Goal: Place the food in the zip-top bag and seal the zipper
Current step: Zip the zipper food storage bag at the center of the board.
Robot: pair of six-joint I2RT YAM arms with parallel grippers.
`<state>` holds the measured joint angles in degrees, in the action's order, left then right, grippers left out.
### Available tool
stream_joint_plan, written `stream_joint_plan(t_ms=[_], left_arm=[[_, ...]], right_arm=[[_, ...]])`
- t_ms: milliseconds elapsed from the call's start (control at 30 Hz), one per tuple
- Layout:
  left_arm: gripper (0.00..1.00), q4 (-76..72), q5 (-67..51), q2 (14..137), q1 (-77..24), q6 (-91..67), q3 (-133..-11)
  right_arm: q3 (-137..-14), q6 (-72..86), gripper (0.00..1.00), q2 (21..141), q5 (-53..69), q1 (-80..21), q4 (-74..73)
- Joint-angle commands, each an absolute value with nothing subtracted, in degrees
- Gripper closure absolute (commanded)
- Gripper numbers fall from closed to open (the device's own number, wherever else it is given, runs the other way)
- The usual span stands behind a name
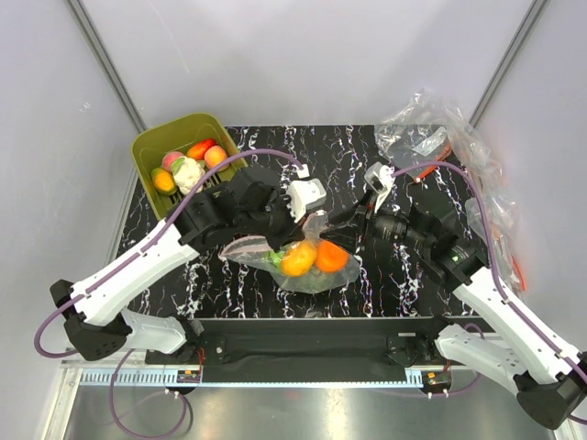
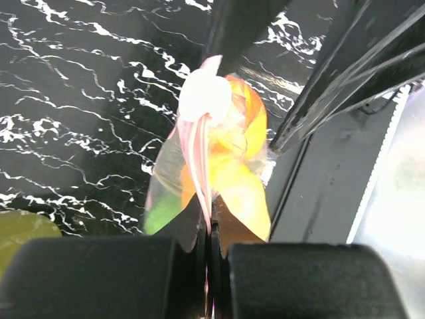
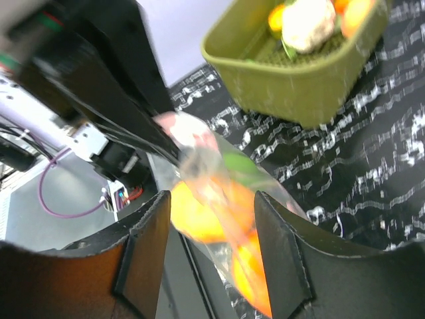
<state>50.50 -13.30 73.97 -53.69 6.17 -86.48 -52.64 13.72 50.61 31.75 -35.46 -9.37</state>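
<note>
The zip-top bag is held up over the table's middle with two oranges and a green piece inside. In the left wrist view my left gripper is shut on the pink zipper, pinching the strip edge-on, with the oranges hanging beyond it. In the top view my left gripper is at the bag's left top. My right gripper is open, a finger on each side of the bag without pressing it. In the top view it sits at the bag's right top.
An olive-green tub at the back left holds more food, among it a white cauliflower and a red piece. The tub shows beyond the bag in the right wrist view. Plainer clear bags are heaped at the back right.
</note>
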Motion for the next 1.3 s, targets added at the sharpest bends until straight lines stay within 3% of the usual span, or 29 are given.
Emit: stream_joint_plan(t_ms=[0,200,500,567,600,633,733,1067,1267], left_arm=[[1.00,48.60,-17.22,71.81,-53.44,7.47,-87.28],[1.00,48.95,-19.33,71.01,-53.44,7.82,-87.63],[0.96,50.71,-19.69,70.84,-53.44,8.61,-88.51],[0.82,50.89,-18.20,70.84,-53.44,8.70,-88.15],[0.68,50.89,-17.32,70.75,-53.44,8.44,-88.15],[0.46,50.63,-15.40,70.40,-53.44,8.18,-88.07],[0.19,49.66,-13.54,69.53,-53.35,7.65,-88.50],[0.15,50.01,-11.95,74.44,-53.35,6.33,-97.81],[0.19,49.75,-13.09,77.08,-53.44,5.89,-100.98]], right_arm=[[-53.26,13.18,0.40,49.39,34.19,-35.42,-1.59],[-55.72,12.92,0.49,52.29,35.07,-35.42,-2.47],[-56.51,14.50,1.00,53.70,36.74,-35.42,-0.79],[-57.21,15.11,1.00,53.53,36.56,-35.42,-1.66],[-57.65,15.29,1.00,53.53,35.87,-35.42,-2.54],[-59.14,15.47,1.00,53.70,34.47,-35.42,-3.77],[-62.65,15.64,1.00,54.49,31.38,-35.42,-10.00],[-65.92,18.28,1.00,55.46,29.97,-35.42,-16.78],[-66.80,18.28,1.00,55.02,29.44,-35.42,-18.19]])
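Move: The zipper strip I'm about to pinch runs between my open right fingers, about 1 cm to their left and 1 cm up. The white slider on it is 3 cm to that hand's left, level with it; from my left hand, still shut on the strip, the slider is roughly 4 cm to the right and 1 cm higher. The orange in the bag hangs about 4 cm back from the right hand, 1 cm left and 9 cm down; the yellow fruit hangs 4 cm behind the left hand and 8 cm below. I hand the zipper strip over: my right hand edges up and left, each by barely 2 cm, and shuts its wide-open fingers on the strip beside the slider while my left, still pinching, eases slightly back. Once the right has hold, I open the left wide and lift it about 6 cm clear; the right dips its fingers slightly and keeps its pinch. ##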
